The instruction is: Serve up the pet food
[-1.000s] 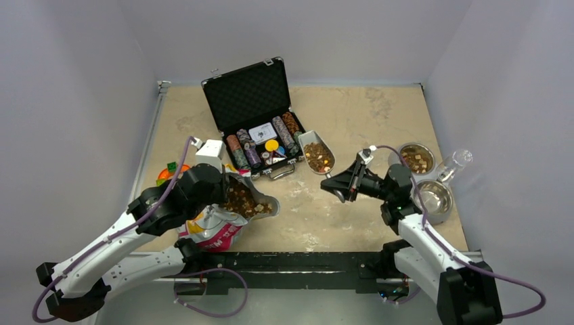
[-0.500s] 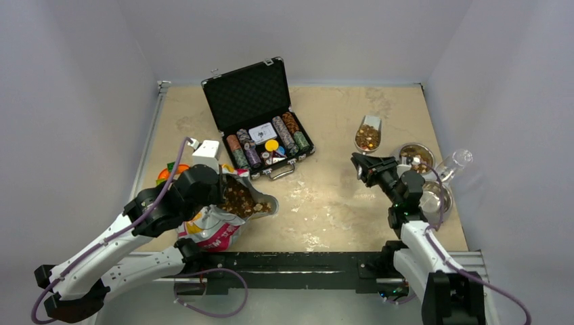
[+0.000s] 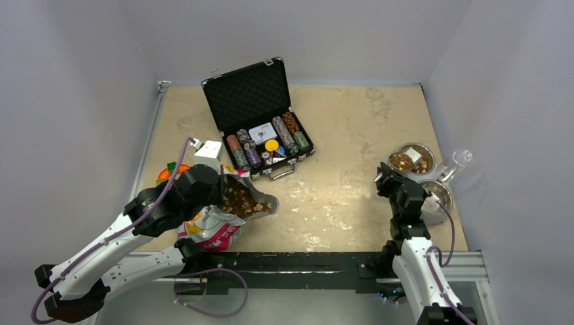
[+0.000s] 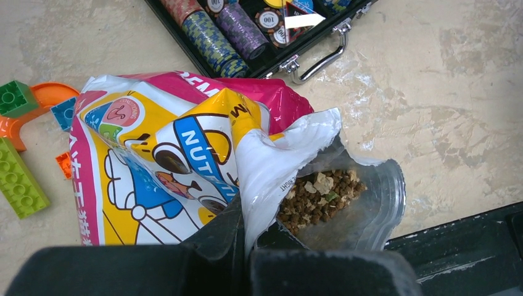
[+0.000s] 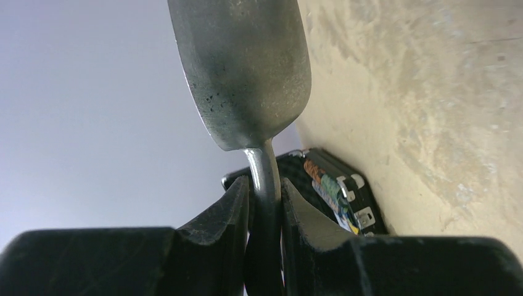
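The pet food [image 4: 317,197] is brown kibble lying in the open mouth of a printed bag [image 4: 185,142]. My left gripper [image 4: 247,216] is shut on the bag's white top edge, holding the mouth open [image 3: 238,200]. My right gripper [image 5: 265,185] is shut on the thin handle of a metal scoop [image 5: 247,74], whose dull underside faces the wrist camera, so its contents are hidden. In the top view this gripper [image 3: 387,181] sits just beside the far steel bowl [image 3: 398,150], which holds kibble [image 3: 404,161].
A second steel bowl [image 3: 436,196] stands nearer, with a clear glass vessel [image 3: 455,162] beside both bowls. An open black case of poker chips [image 3: 260,118] is at the back centre. Toy bricks [image 4: 18,179] lie left of the bag.
My right arm carried the kibble-filled scoop from the table's middle to the right, up to the far bowl, keeping it upright. The left arm and bag stayed still.
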You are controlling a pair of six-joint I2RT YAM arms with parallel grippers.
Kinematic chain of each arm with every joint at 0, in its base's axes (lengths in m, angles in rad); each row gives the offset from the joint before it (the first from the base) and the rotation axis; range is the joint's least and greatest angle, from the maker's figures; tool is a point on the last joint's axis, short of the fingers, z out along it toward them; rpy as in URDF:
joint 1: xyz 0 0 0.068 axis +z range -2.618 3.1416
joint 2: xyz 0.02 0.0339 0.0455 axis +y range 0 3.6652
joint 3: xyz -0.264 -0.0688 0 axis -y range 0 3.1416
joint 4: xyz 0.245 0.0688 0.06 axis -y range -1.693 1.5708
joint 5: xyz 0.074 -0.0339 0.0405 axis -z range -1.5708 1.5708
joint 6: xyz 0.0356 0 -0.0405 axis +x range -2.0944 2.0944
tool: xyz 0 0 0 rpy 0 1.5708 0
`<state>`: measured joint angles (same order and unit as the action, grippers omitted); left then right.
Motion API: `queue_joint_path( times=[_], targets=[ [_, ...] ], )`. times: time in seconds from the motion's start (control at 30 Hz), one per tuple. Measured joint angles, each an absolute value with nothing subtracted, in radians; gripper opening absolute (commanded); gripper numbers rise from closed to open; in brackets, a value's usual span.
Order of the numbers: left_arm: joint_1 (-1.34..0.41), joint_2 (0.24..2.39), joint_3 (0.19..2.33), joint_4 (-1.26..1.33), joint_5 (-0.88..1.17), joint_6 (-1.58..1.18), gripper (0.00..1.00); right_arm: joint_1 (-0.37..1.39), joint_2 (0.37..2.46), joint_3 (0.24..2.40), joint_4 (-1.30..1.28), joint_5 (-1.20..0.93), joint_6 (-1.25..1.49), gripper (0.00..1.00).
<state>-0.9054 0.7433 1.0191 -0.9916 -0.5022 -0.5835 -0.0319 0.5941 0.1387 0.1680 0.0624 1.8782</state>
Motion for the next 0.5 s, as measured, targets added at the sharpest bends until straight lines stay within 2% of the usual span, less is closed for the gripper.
queue_joint_path(
  times=[0.23,0.5],
  targets=[
    [-0.905,0.762,1.021,-0.988,-0.488,-0.583,0.0,-0.032,0.488,0.125,0.007,0.222,2.019,0.0],
    [-0.904,0.777,1.024,-0.986,-0.479,-0.582,0.0,-0.032,0.396,0.121,-0.139,0.298,2.07,0.0]
  ],
)
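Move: The right hand holds the loaded scoop, its blade reaching out to the right over the far, already filled bowl. The near, empty bowl lies about 20 cm to that hand's right, 3 cm back and roughly 11 cm below. The filled bowl is some 14 cm right and 13 cm ahead, the glass bottle 28 cm right and 10 cm ahead. The near bowl is about 75 cm right of the left hand and 10 cm farther out. Rightwards, easing off after about 4.5 cm, the right hand carries the scoop of pet food towards the near bowl, drawing back and sinking some 2.5 cm each on the way. The wrist swings about 15 degrees clockwise, bringing the blade round off the filled bowl, while the fingers keep their grip on the handle. The left hand goes on pinching the bag's rim almost in place. ##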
